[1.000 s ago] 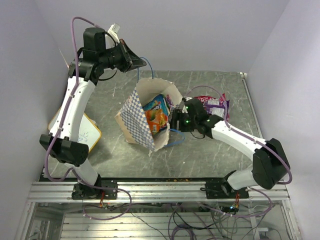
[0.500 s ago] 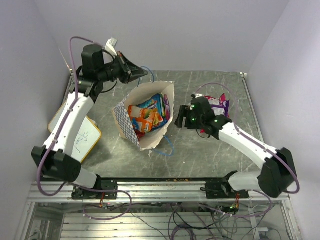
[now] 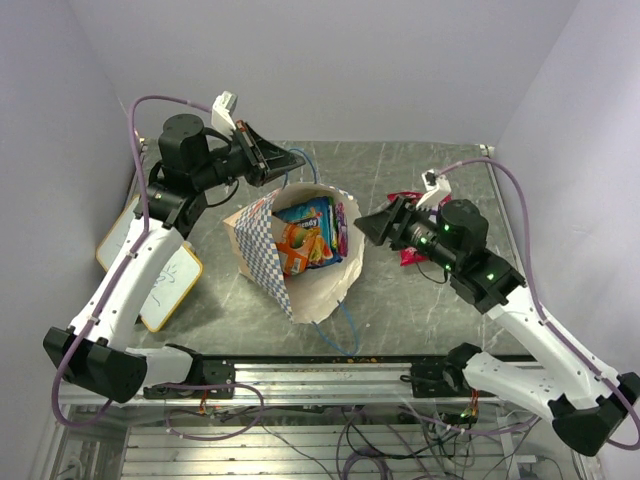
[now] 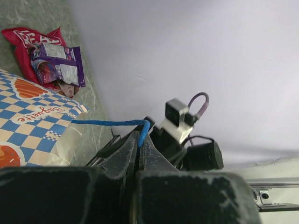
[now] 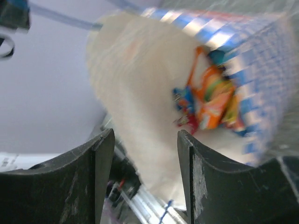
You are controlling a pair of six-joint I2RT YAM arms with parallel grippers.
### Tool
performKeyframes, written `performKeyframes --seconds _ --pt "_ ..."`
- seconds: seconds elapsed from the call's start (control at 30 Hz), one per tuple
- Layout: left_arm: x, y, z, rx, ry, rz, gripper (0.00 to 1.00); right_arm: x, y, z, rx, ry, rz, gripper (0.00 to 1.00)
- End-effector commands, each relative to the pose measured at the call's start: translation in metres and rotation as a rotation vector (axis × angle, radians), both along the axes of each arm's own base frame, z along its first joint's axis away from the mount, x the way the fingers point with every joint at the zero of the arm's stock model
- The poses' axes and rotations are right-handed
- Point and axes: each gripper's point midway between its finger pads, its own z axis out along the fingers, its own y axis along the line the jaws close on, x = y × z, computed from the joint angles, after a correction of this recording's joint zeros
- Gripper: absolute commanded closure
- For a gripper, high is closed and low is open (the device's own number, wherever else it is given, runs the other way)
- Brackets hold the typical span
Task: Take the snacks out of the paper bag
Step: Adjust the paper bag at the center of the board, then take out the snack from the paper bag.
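The paper bag (image 3: 268, 262) hangs tilted over the table's middle, its mouth turned up and to the right. My left gripper (image 3: 282, 164) is shut on its blue cord handle (image 4: 110, 122) and holds the bag up by it. Inside lie several snacks (image 3: 305, 236), orange, blue and yellow-green. My right gripper (image 3: 362, 226) hovers open just right of the bag's mouth with nothing between its fingers. In the right wrist view that gripper (image 5: 145, 140) faces the cream inner wall, with the orange snack (image 5: 215, 100) deeper in. A red packet (image 4: 21, 49) and a purple one (image 4: 58, 65) lie on the table beyond the bag.
A yellow-framed whiteboard (image 3: 165, 280) lies at the table's left under my left arm. A magenta packet (image 3: 410, 256) shows beneath my right wrist. The second blue handle (image 3: 345, 325) trails toward the near edge. Walls close in at the back and both sides.
My right gripper has pulled out of the bag, moved right and risen. The left arm swung the handle, and the bag's mouth turned more toward the right gripper.
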Motion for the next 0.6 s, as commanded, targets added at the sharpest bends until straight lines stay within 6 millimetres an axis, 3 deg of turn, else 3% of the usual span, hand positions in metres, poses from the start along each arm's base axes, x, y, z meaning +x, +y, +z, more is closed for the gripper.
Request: performKeyframes --seconds 0.0,0.1,0.3,0.4,0.57 --pt "-0.011 0.000 0.019 -0.029 -0.053 -0.005 0.93 -0.034 0.050 0.012 0.098 -0.022 0.117 0.44" --pt "-0.012 0.001 0.018 -0.024 -0.049 -0.006 0.93 -0.049 0.070 0.005 0.014 -0.055 0.098 0.48" --pt "-0.012 0.001 0.013 0.018 -0.053 -0.015 0.93 -0.028 0.069 -0.057 -0.045 0.067 -0.124 0.67" --pt "-0.013 -0.001 0.010 -0.003 -0.032 -0.024 0.93 -0.010 0.070 -0.069 -0.110 0.042 -0.202 0.67" --pt "-0.013 0.002 0.014 0.041 -0.059 -0.017 0.93 0.008 0.099 -0.082 -0.205 0.006 -0.196 0.66"
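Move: The orange snack inside the tipped paper bag is about 8 cm ahead of the right hand, 12 cm to its left and some 22 cm below. At about that height, the blue snack is roughly 13 cm ahead of that hand and 7 cm left, and the purple snack about 11 cm ahead and 1 cm left. From the left hand, which still holds the blue handle, the orange snack is about 2 cm ahead, level sideways, roughly 33 cm down. The left fingers keep their pinch on the bag's blue handle, easing down about 1 cm. The right hand first swings left and back, roughly 8 cm left and 6 cm back, to the bag's mouth, then sinks and reaches forward into it towards the orange snack, ending about 10 cm lower. Its fingers tip down slightly and close part way, still apart and empty. ##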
